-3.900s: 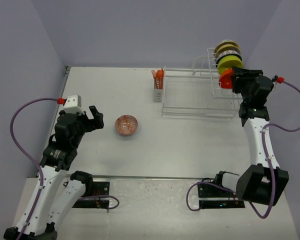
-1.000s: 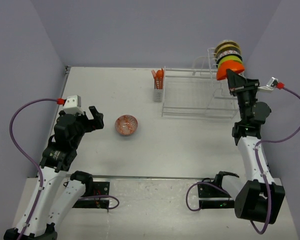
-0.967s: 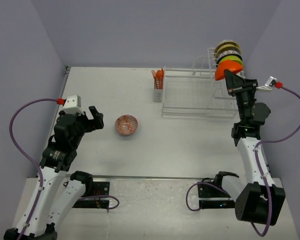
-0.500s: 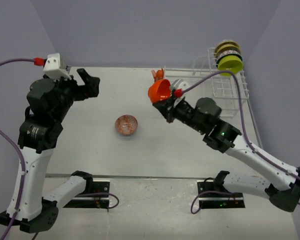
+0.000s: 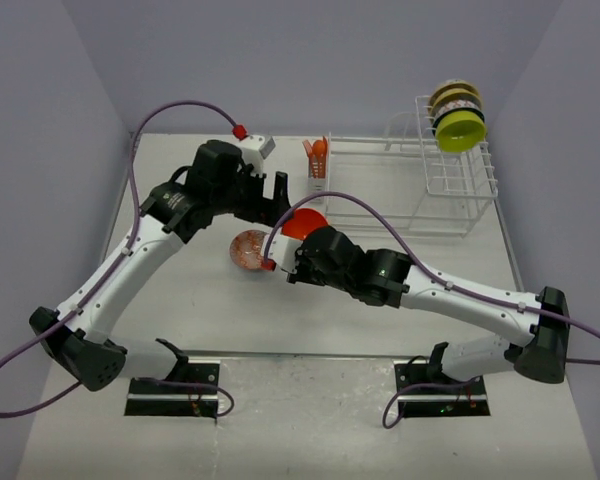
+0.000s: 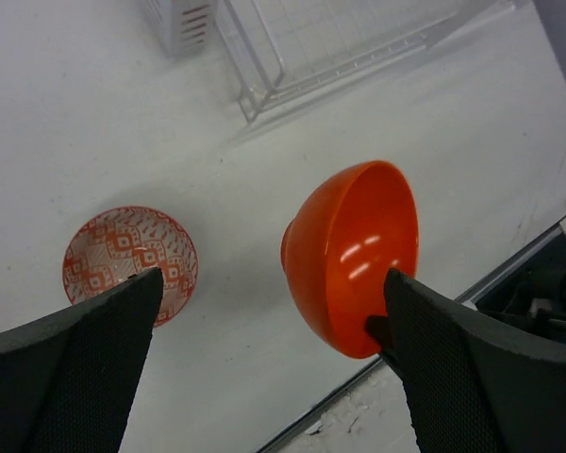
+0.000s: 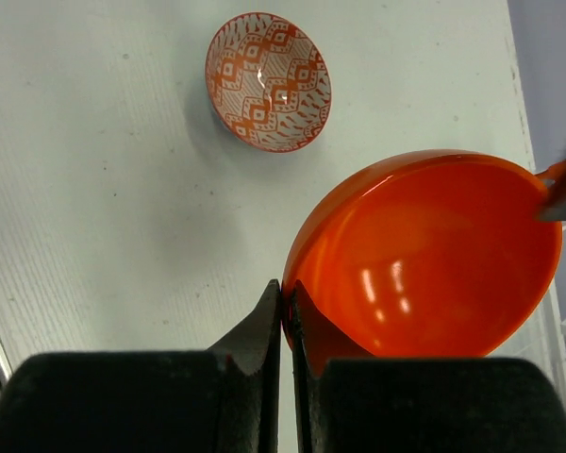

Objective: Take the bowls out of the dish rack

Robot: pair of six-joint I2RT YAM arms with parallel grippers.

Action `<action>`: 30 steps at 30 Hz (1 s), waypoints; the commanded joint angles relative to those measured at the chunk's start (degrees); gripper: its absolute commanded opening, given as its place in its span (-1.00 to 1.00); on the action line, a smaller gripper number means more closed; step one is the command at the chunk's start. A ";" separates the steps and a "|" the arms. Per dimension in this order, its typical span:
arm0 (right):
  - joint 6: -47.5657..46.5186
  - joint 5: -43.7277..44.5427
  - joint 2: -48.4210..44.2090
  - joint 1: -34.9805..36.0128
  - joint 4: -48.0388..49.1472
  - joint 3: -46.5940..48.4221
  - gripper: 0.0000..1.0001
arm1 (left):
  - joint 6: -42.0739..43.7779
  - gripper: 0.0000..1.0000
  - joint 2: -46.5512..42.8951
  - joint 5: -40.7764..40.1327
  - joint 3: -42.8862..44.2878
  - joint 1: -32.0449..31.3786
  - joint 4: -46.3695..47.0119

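Observation:
My right gripper [image 7: 285, 288] is shut on the rim of a plain orange bowl [image 7: 434, 255], holding it tilted above the table [image 5: 302, 224]. Just left of it, an orange-red patterned bowl [image 5: 252, 249] sits upright on the table. My left gripper [image 5: 270, 195] hovers above both, wide open. In its own view the orange bowl [image 6: 354, 260] lies below, between its fingers [image 6: 272, 276], with the patterned bowl [image 6: 127, 260] by the left finger. The white dish rack [image 5: 400, 215] stands at the back right. A lime-green bowl [image 5: 458, 130] and others behind it stand in its tall section.
A small cutlery basket with orange utensils [image 5: 317, 165] hangs on the rack's left end, close behind my left gripper. The rack's low flat section [image 6: 292, 57] is near the orange bowl. Purple cables loop around both arms.
My right arm has carried the orange bowl from the rack leftward to mid-table beside the patterned bowl. The left arm has swung up and right to hover over it.

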 commanded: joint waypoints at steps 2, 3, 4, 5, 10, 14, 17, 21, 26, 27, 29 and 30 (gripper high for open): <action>-4.60 0.73 -2.95 0.75 3.01 3.18 -1.00 | -0.81 0.94 -1.13 2.51 -4.33 -2.04 1.42; -4.69 1.09 -2.95 0.75 2.92 3.18 -1.00 | -0.99 0.91 -0.69 1.82 -4.60 -2.92 1.59; -4.86 1.79 -2.95 0.75 2.75 3.53 -1.00 | -1.08 0.87 -0.33 1.03 -4.51 -4.32 1.42; -4.86 2.32 -3.03 0.84 2.83 3.62 -1.00 | -1.08 0.78 0.28 -0.63 -4.43 -4.95 1.16; -4.51 4.34 -2.86 1.02 1.96 5.20 -1.00 | -1.34 0.27 2.56 -6.69 -4.25 -8.37 -0.86; -4.25 6.18 -2.16 1.46 1.96 5.91 -1.00 | -1.96 -0.72 5.11 -13.03 -3.46 -9.70 -2.97; -4.25 6.98 -1.63 1.46 2.48 5.91 -1.00 | -2.66 -1.00 5.21 -17.87 -3.19 -9.79 -3.41; -3.55 8.38 -1.98 1.46 4.59 4.94 -0.95 | -4.24 -1.00 4.15 -24.10 -2.76 -9.70 -3.59; -0.74 12.16 -2.77 1.37 7.84 3.36 0.98 | -9.16 -1.00 0.38 -30.97 -2.93 -6.11 -2.19; 0.83 12.77 -3.21 1.28 7.84 3.01 0.98 | -9.69 -1.00 -0.32 -30.80 -3.28 -1.31 -1.66; 3.38 13.13 -5.92 0.93 8.11 1.78 0.98 | -11.01 -1.00 -3.47 -29.66 -6.07 8.08 0.96; 4.35 13.04 -7.24 0.67 8.11 1.25 0.98 | -11.53 -1.00 -4.45 -29.48 -7.31 11.45 1.85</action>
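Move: The orange bowl, held by its rim in my right hand, hangs about 3 cm back, 5 cm right and 8 cm below my open left fingers; from my right hand its middle is some 5 cm forward, 3 cm right and level. The patterned bowl stands on the table roughly 2 cm ahead, 6 cm left and 27 cm below my left hand, and the cutlery holder 22 cm ahead, 12 cm right and 25 cm below it. I sink my left hand about 6 cm, easing a little right, and pinch the orange bowl's free rim while my right hand keeps its hold and lifts some 3 cm. Once my left has gripped, my right fingers open wide and lift clear a bit more; my left hand swings the bowl about 10 cm left and 5 cm forward towards above the patterned bowl, turning counter-clockwise. ##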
